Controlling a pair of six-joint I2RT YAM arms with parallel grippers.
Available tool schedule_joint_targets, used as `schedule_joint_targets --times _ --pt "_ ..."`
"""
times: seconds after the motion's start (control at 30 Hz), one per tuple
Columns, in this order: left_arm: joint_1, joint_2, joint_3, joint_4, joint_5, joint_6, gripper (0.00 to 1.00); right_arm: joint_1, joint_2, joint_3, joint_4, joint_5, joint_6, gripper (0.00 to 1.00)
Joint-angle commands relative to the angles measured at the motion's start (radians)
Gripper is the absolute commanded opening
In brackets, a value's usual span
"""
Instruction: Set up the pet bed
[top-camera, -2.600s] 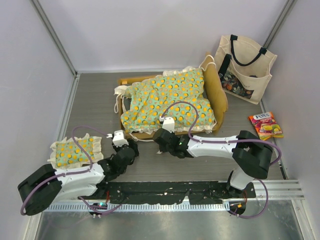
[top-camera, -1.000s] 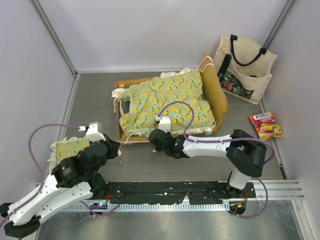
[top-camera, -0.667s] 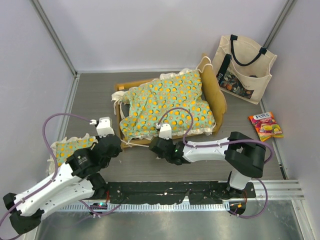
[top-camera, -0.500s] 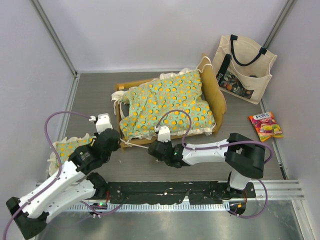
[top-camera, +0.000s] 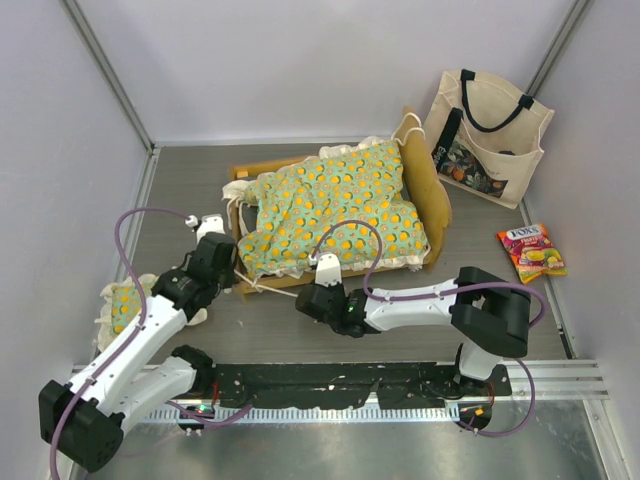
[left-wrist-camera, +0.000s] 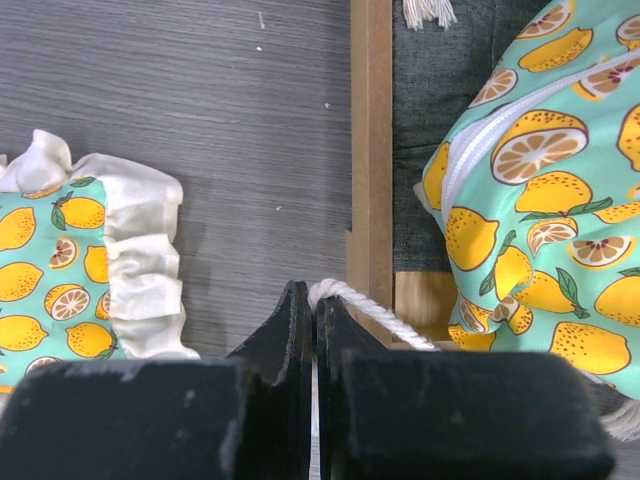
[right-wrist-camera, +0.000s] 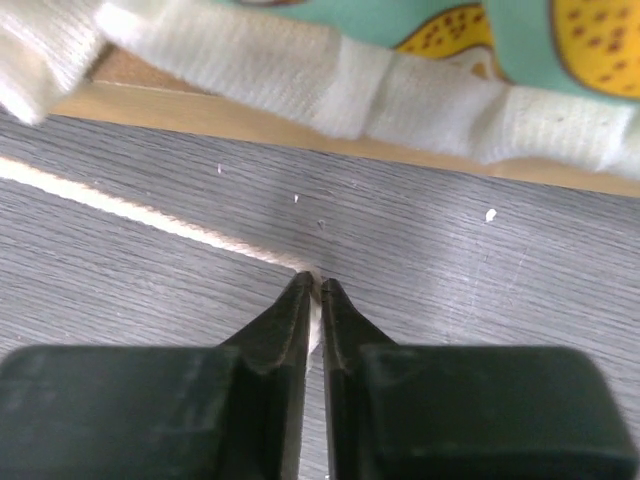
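Note:
The pet bed (top-camera: 435, 185) is a light-wood frame with a curved headboard on the right. Its green, orange-print mattress cushion (top-camera: 335, 205) lies across it. A white tie cord (top-camera: 268, 283) runs from the bed's near-left corner along the floor. My left gripper (top-camera: 229, 268) is shut on the cord's looped end (left-wrist-camera: 345, 293), next to the wooden rail (left-wrist-camera: 371, 150). My right gripper (top-camera: 304, 296) is shut on the cord's other end (right-wrist-camera: 150, 215), low over the floor. It sits just in front of the cream ruffle (right-wrist-camera: 350, 85).
A small matching ruffled pillow (top-camera: 122, 303) lies under my left arm and also shows in the left wrist view (left-wrist-camera: 60, 270). A cream tote bag (top-camera: 487, 125) leans at the back right. A candy packet (top-camera: 531, 250) lies right of the bed. Walls close in on three sides.
My left arm rose by the bed's near-left corner and shifted slightly left. My right gripper slid slightly nearer with the cord. The bed shifted a little.

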Motion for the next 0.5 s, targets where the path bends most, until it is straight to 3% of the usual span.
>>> schedule_joint_targets --times 0.0,0.07,0.17,0.2,0.23,0.33,0.4,0.47 --pt "0.007 -0.011 0.013 0.044 0.048 -0.03 0.0 0.001 -0.09 0.0 0.055 -0.007 -0.057 0.23" --pt "0.009 -0.049 -0.016 0.029 0.071 -0.063 0.0 0.001 -0.124 0.003 0.057 -0.01 -0.077 0.42" --pt "0.009 -0.092 -0.03 -0.019 0.134 -0.112 0.04 -0.001 -0.199 0.016 0.041 0.008 -0.108 0.58" --pt "0.009 -0.101 -0.029 -0.039 0.144 -0.125 0.13 -0.002 -0.22 0.021 0.023 0.013 -0.117 0.59" --pt "0.007 -0.111 -0.029 -0.072 0.148 -0.132 0.34 -0.007 -0.26 0.036 0.009 0.024 -0.125 0.6" --pt "0.007 -0.137 0.011 -0.126 0.165 -0.175 0.63 -0.031 -0.361 0.064 -0.041 0.062 -0.156 0.63" --pt "0.007 -0.158 0.039 -0.181 0.141 -0.201 0.65 -0.067 -0.406 0.087 -0.098 0.074 -0.18 0.64" --pt "0.007 -0.195 0.074 -0.209 0.11 -0.206 0.75 -0.163 -0.473 0.13 -0.141 0.064 -0.197 0.64"
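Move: The cord's knot at the bed's front-left corner lies about 4 cm right of the left hand, 3 cm back and 8 cm below; from the right hand it is some 11 cm left, 3 cm ahead and about 1 cm higher. Each hand pinches one tail. The lemon cushion's middle is about 14 cm ahead and 19 cm right of the left hand; the small pillow is 19 cm left and 8 cm back of it. The cord's two tails, pulled out to either side of the knot, are let go as both grippers open to roughly two-thirds. The right hand lets go first and rises fast, about 13 cm straight up, edging forward at the end and tilting some 15 degrees; the left backs off about 3 cm and slightly right, rolling its left side down. ##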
